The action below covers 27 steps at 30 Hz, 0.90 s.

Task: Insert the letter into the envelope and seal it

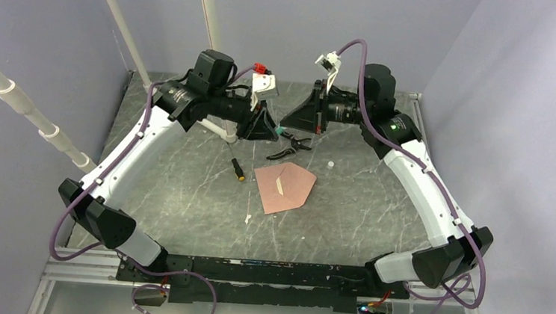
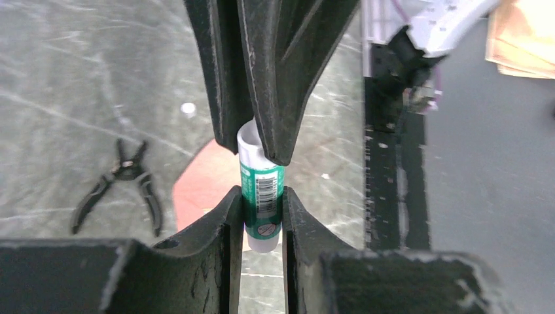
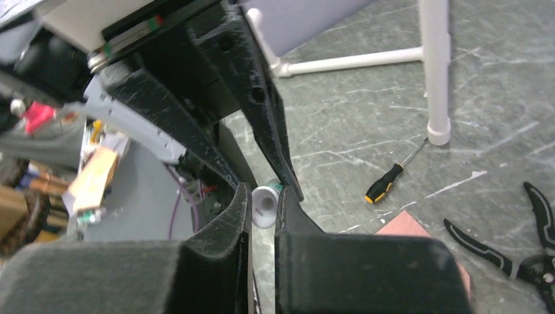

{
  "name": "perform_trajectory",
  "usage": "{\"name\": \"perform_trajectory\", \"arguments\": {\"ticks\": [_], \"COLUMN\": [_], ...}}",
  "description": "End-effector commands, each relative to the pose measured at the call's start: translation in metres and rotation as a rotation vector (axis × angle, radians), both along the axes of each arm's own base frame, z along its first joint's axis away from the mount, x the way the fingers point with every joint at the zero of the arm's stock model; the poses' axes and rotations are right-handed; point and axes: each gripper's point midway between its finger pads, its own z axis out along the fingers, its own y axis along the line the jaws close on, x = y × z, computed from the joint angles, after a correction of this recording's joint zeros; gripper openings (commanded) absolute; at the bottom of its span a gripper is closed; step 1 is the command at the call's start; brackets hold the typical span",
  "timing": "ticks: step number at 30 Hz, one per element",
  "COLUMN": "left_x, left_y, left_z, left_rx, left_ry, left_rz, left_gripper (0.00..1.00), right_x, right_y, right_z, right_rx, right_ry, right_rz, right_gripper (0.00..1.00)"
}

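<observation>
The pinkish-brown envelope (image 1: 284, 187) lies flat mid-table, its pointed flap toward the right and a thin pale strip on it; part of it shows under the jaws (image 2: 203, 183) and a corner appears in the right wrist view (image 3: 406, 226). The letter is hidden. Above the table's back, both grippers meet tip to tip on a green glue stick (image 2: 262, 193). My left gripper (image 2: 262, 196) is shut on its green labelled body. My right gripper (image 3: 264, 199) is shut on its white end (image 3: 265, 204). From above, the left gripper (image 1: 266, 130) and right gripper (image 1: 293, 121) face each other.
Black pliers (image 1: 291, 144) lie just behind the envelope. A black-and-yellow screwdriver (image 1: 238, 170) lies to its left. A small white bit (image 1: 330, 163) sits to the right. A white pipe stand (image 1: 221, 128) rises at the back left, with walls on three sides.
</observation>
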Motion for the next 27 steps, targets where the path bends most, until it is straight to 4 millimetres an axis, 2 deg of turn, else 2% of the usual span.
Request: {"name": "perform_trajectory", "arguments": {"ticks": [1, 5, 8, 11, 12, 13, 15, 17, 19, 23, 27], "left_x": [0.033, 0.063, 0.076, 0.076, 0.074, 0.069, 0.053, 0.036, 0.017, -0.009, -0.019], "left_y": [0.007, 0.019, 0.024, 0.025, 0.024, 0.024, 0.021, 0.021, 0.02, 0.015, 0.011], "left_z": [0.013, 0.025, 0.028, 0.021, 0.016, 0.013, 0.007, 0.001, 0.0, 0.009, 0.014], "left_rx": [-0.013, -0.024, -0.031, -0.022, -0.009, 0.002, 0.019, 0.036, 0.037, -0.015, -0.048], "left_ry": [-0.162, -0.285, -0.317, -0.308, -0.297, -0.281, -0.228, -0.169, -0.107, -0.039, -0.014], "left_rz": [0.172, 0.348, 0.424, 0.423, 0.407, 0.38, 0.291, 0.207, 0.12, 0.003, -0.057], "left_gripper": [0.02, 0.02, 0.02, 0.02, 0.03, 0.02, 0.02, 0.03, 0.02, 0.02, 0.03], "right_x": [0.033, 0.074, 0.091, 0.092, 0.09, 0.086, 0.072, 0.049, 0.026, -0.016, -0.035], "right_y": [0.005, 0.001, -0.011, -0.005, 0.0, 0.003, 0.007, 0.008, 0.005, 0.0, -0.002], "right_z": [0.036, 0.03, 0.024, 0.031, 0.034, 0.036, 0.044, 0.047, 0.04, 0.018, 0.011], "right_rx": [0.149, 0.213, 0.255, 0.27, 0.273, 0.273, 0.272, 0.241, 0.186, 0.079, 0.043], "right_ry": [0.048, 0.217, 0.365, 0.35, 0.329, 0.305, 0.227, 0.11, 0.009, -0.091, -0.12], "right_rz": [-0.227, -0.527, -0.739, -0.746, -0.708, -0.659, -0.538, -0.367, -0.214, 0.016, 0.143], "right_gripper": [0.0, 0.0, 0.0, 0.0, 0.05, 0.19, 0.57, 0.73, 0.77, 0.77, 0.75]}}
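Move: The glue stick is already pinched by both hands: its middle is about 1 cm to the right of the left hand point and 2 cm above it, and from the right hand, shut on its white end, 1 cm left and 2 cm below. Far down, some 34 cm below the left hand, the envelope lies 2 cm ahead and 4 cm right, the pliers 16 cm ahead and 5 cm right, and the screwdriver 7 cm ahead and 10 cm left. The glue stick, still pinched by both hands, is swung forward about 7 cm while the left wrist turns counter-clockwise and the right clockwise some 35 degrees, tipping down. At the far point the right fingers open wide and let go of the white end; then both hands swing back almost to their start, wrists unwinding, the left keeping its pinch and ending slightly farther left. ##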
